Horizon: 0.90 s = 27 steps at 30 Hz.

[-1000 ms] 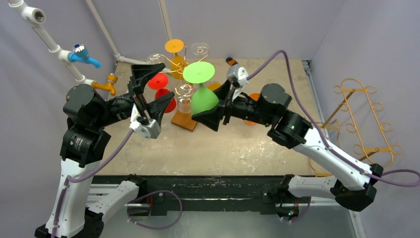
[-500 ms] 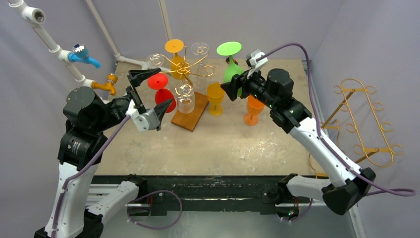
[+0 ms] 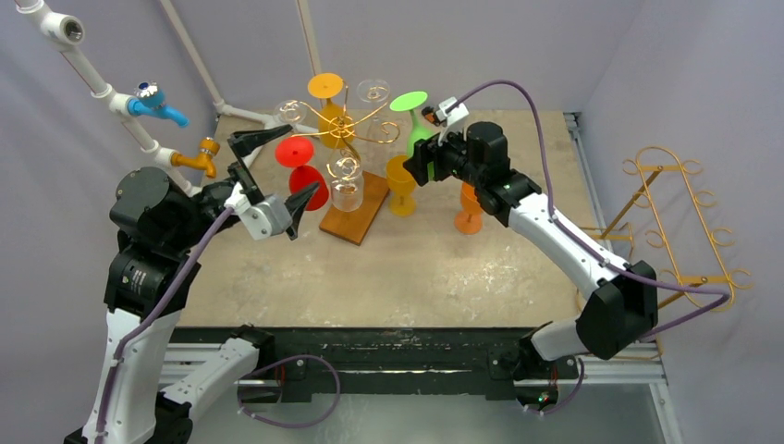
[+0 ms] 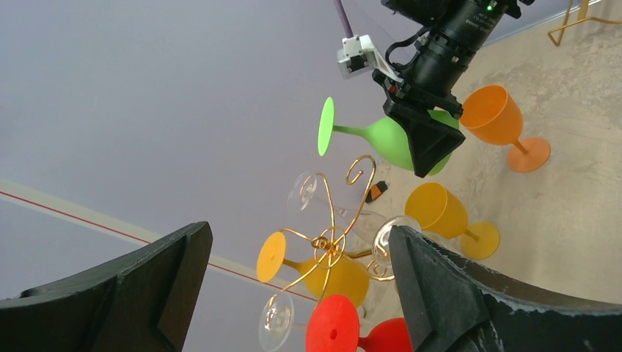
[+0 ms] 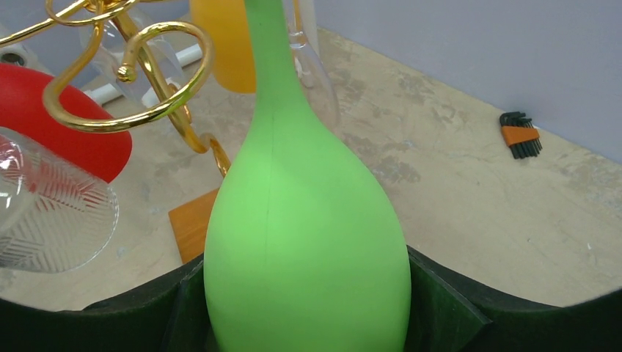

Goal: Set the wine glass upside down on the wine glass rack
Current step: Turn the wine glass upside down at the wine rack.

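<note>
The green wine glass (image 3: 421, 137) is upside down, foot up, at the right side of the gold wire rack (image 3: 347, 125). My right gripper (image 3: 427, 159) is shut on its bowl (image 5: 304, 220), one finger on each side. The stem rises just right of a curled rack arm (image 5: 139, 73); I cannot tell whether they touch. The left wrist view shows the green glass (image 4: 389, 139) lifted beside the rack (image 4: 334, 235). My left gripper (image 3: 275, 171) stands open and empty left of the rack, its jaws wide apart (image 4: 297, 242).
Red (image 3: 296, 151), orange (image 3: 325, 88) and clear (image 3: 344, 180) glasses hang on the rack above its wooden base (image 3: 356, 220). A yellow glass (image 3: 400, 180) and an orange glass (image 3: 470, 208) stand upright beside it. Another gold rack (image 3: 679, 222) leans at the right. Pipes with taps (image 3: 153, 102) run at the left.
The right arm has carried the green glass from in front of the rack back and down to the rack's right side. The left gripper has drawn back a little to the left, still open.
</note>
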Tool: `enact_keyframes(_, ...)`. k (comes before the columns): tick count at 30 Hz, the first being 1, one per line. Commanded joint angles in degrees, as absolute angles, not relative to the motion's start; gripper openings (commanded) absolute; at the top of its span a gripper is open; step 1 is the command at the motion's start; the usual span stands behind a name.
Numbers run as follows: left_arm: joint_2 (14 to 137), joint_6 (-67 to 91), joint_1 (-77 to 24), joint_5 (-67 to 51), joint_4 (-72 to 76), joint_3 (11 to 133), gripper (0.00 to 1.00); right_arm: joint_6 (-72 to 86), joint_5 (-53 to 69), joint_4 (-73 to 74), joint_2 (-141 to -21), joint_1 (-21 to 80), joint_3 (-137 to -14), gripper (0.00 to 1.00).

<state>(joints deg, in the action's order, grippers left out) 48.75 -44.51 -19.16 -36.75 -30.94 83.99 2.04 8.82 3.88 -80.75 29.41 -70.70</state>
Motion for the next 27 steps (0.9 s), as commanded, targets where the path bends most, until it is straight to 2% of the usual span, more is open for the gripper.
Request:
enact_keyframes(1, 48.2, -43.1, -19.1, -36.1, -28.8, 83.8, 1.0, 1.2, 10.7, -1.5, -82.5, 29.5, -72.6, 0.32)
enact_keyframes(14, 48.1, -42.8, -19.1, -36.3, -28.6, 83.7, 1.0, 0.4, 13.5, -2.1, -88.8, 30.7, -76.1, 0.32)
enact_keyframes(27, 47.9, -42.9, -19.1, -36.2, -28.6, 83.8, 1.0, -3.2, 11.8, -5.2, -87.6, 35.1, -73.8, 0.3)
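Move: The green wine glass is already upside down in the right hand, held by its bowl. The rack's free loop lies about 7 cm to that hand's left, level with it in reach and some 8 cm higher. From this hand, the front clear glass hangs 15 cm left and 8 back, the rear clear glass 10 left and 8 ahead. From the left hand, the loop is some 20 cm right, 12 ahead and 4 lower. The green glass, foot up and still gripped round the bowl, is lowered about 4 cm by the right hand, which first eases a little forward beside the rack. The hand then sweeps some 6 cm left and slightly back, turning about 10 degrees counter-clockwise, to bring the stem to the free loop. ##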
